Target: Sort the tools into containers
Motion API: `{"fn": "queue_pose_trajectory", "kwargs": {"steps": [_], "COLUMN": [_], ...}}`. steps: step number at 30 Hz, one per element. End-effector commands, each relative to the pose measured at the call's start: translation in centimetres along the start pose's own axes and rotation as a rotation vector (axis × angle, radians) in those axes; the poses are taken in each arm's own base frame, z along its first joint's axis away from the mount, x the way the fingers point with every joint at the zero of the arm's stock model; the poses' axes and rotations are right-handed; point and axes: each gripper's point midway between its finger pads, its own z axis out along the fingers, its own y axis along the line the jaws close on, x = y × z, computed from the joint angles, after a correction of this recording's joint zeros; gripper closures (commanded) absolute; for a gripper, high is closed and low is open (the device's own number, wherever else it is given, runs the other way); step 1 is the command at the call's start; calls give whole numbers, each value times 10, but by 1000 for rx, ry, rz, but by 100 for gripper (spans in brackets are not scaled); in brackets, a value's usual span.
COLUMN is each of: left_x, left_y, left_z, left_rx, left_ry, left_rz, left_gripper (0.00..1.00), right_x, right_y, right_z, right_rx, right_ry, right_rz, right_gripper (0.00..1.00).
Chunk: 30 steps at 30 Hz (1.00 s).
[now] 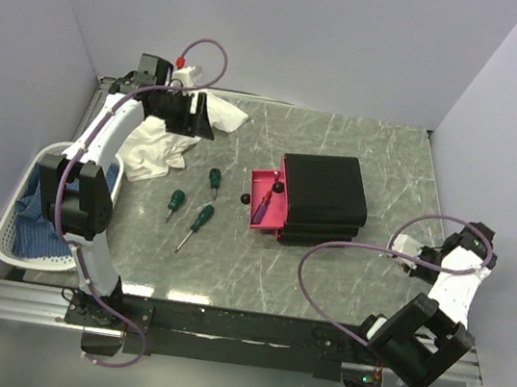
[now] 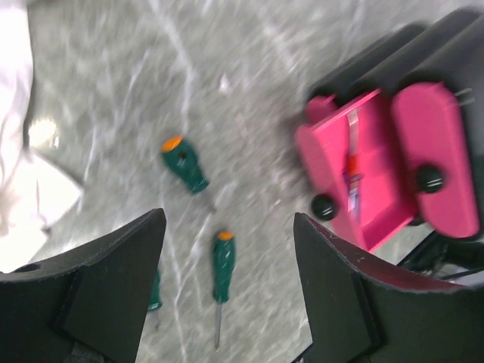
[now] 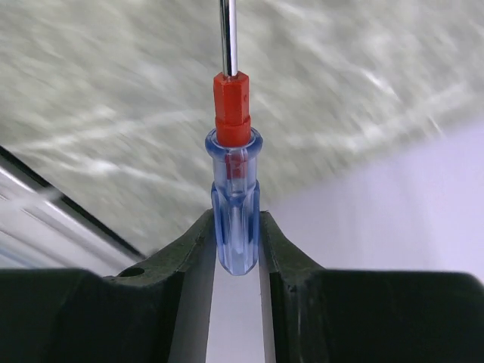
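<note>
Three green-handled screwdrivers (image 1: 176, 201) (image 1: 213, 179) (image 1: 200, 218) lie on the marble table left of the black drawer unit (image 1: 326, 199). Its pink drawer (image 1: 267, 200) is pulled out, and a slim red-and-blue screwdriver (image 2: 352, 172) lies inside. My left gripper (image 1: 192, 116) hovers open at the back left. In the left wrist view two green screwdrivers (image 2: 185, 164) (image 2: 223, 265) show between its fingers, a third (image 2: 155, 291) half hidden behind one finger. My right gripper (image 3: 236, 227), right of the unit (image 1: 404, 246), is shut on the blue handle of another slim red-and-blue screwdriver (image 3: 232, 113), shaft pointing away.
A white cloth (image 1: 163, 145) lies crumpled at the back left under the left arm. A white lattice basket (image 1: 9, 234) with blue cloth sits at the table's left edge. Walls close in on both sides and the back.
</note>
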Motion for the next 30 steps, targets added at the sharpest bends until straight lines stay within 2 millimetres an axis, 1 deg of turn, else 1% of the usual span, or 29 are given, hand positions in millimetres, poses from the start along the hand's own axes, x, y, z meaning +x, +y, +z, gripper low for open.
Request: {"fn": "queue_pose_trajectory", "kwargs": {"steps": [1,2,3,4,5,6,7,8,9,10,11,12,13,14,15,16,17,18,19,20,21,22,23,24,25,26,27,28,30], "left_x": [-39,-42,-44,-45,-44,-45,-45,-44,-42,-42,-38,-45,-46,-41,-50,-50,-46,-46,-52,-45,-44,-47,-42,-41,-44,-42,-41,-41,-40], "left_y": [-26,-31,-34,-36,-38,-40,-40,-40,-38,-38,-38,-39,-41,-41,-39,-39,-38,-38,-36,-34,-32,-33,-32,-33,-34,-35,-35,-36,-38], "left_z": [-11,-13,-16,-18,-20,-24,-27,-29,-30,-31,-33,-34,-36,-38,-39,-40,-40,-40,-41,-39,-39,-40,-39,-40,-42,-45,-47,-50,-59], "left_rx": [120,140,146,152,151,144,136,127,112,106,96,91,98,93,72,71,68,66,60,52,48,55,54,56,61,61,60,56,48], "left_ry": [-105,-114,-123,-128,-132,-143,-146,-147,-145,-153,-160,-199,-219,-233,-281,-294,-301,-314,-353,-356,-365,-389,-387,-393,-415,-427,-432,-440,-458], "left_rz": [10,13,9,5,3,-2,-8,-13,-21,-25,-38,-61,-73,-95,-129,-147,-163,-180,-174,-189,-202,-191,-210,-215,-208,-211,-211,-206,-204], "left_gripper": [26,26,26,26,26,27,27,28,28,28,28,28,28,30,30,30,30,31,31,30,30,30,30,29,29,28,28,28,27], "right_x": [7,3,-7,-18,-32,-51,-71,-86,-98,-124,-136,-149,-160,-182,-196,-207,-221,-246,-262,-272,-305,-321,-336,-369,-383,-396,-416,-425,-434], "right_y": [-1,4,2,-4,-8,-16,-34,-43,-60,-81,-92,-107,-126,-132,-144,-156,-161,-166,-172,-176,-177,-175,-173,-166,-160,-154,-149,-142,-132], "right_z": [-33,-37,-40,-53,-59,-64,-79,-87,-101,-117,-127,-145,-161,-171,-197,-202,-210,-237,-230,-236,-243,-245,-246,-245,-243,-240,-238,-235,-227], "right_rx": [24,9,17,50,75,99,169,207,276,345,383,439,504,501,536,523,505,500,419,390,322,248,205,124,68,25,-31,-87,-103], "right_ry": [59,45,-11,-49,-106,-194,-251,-306,-356,-455,-504,-553,-616,-673,-733,-775,-810,-881,-901,-926,-968,-1000,-1015,-1029,-1025,-1018,-1014,-999,-978], "right_rz": [153,222,258,288,374,401,377,509,550,601,627,643,711,690,684,747,758,731,807,837,822,893,898,881,909,911,909,959,970], "right_gripper": [100,100,100,100,100,100,100,100,100,100,100,100,100,100,100,100,100,100,100,100,100,100,100,100,100,100,100,100,100]}}
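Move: My right hand already holds the red-and-blue screwdriver, some 7 cm clear of the table. The open pink drawer lies about 44 cm to its left, 17 cm ahead and a little lower. The black organizer's body stands some 30 cm left and 18 cm ahead, and a green screwdriver lies about 60 cm left, 24 cm ahead. From my left hand the drawer is roughly 22 cm right, 7 cm back and 15 cm below. I lift the pinched screwdriver a few centimetres straight up with my right hand, then swing it left, up and forward in one fast sweep, over 30 cm left and about 30 cm up, towards the drawer and over the organizer. The wrist turns some 70 degrees, bringing the fingers from down to forward-left; the grip stays shut. My empty left hand rises slightly, turning counter-clockwise. ##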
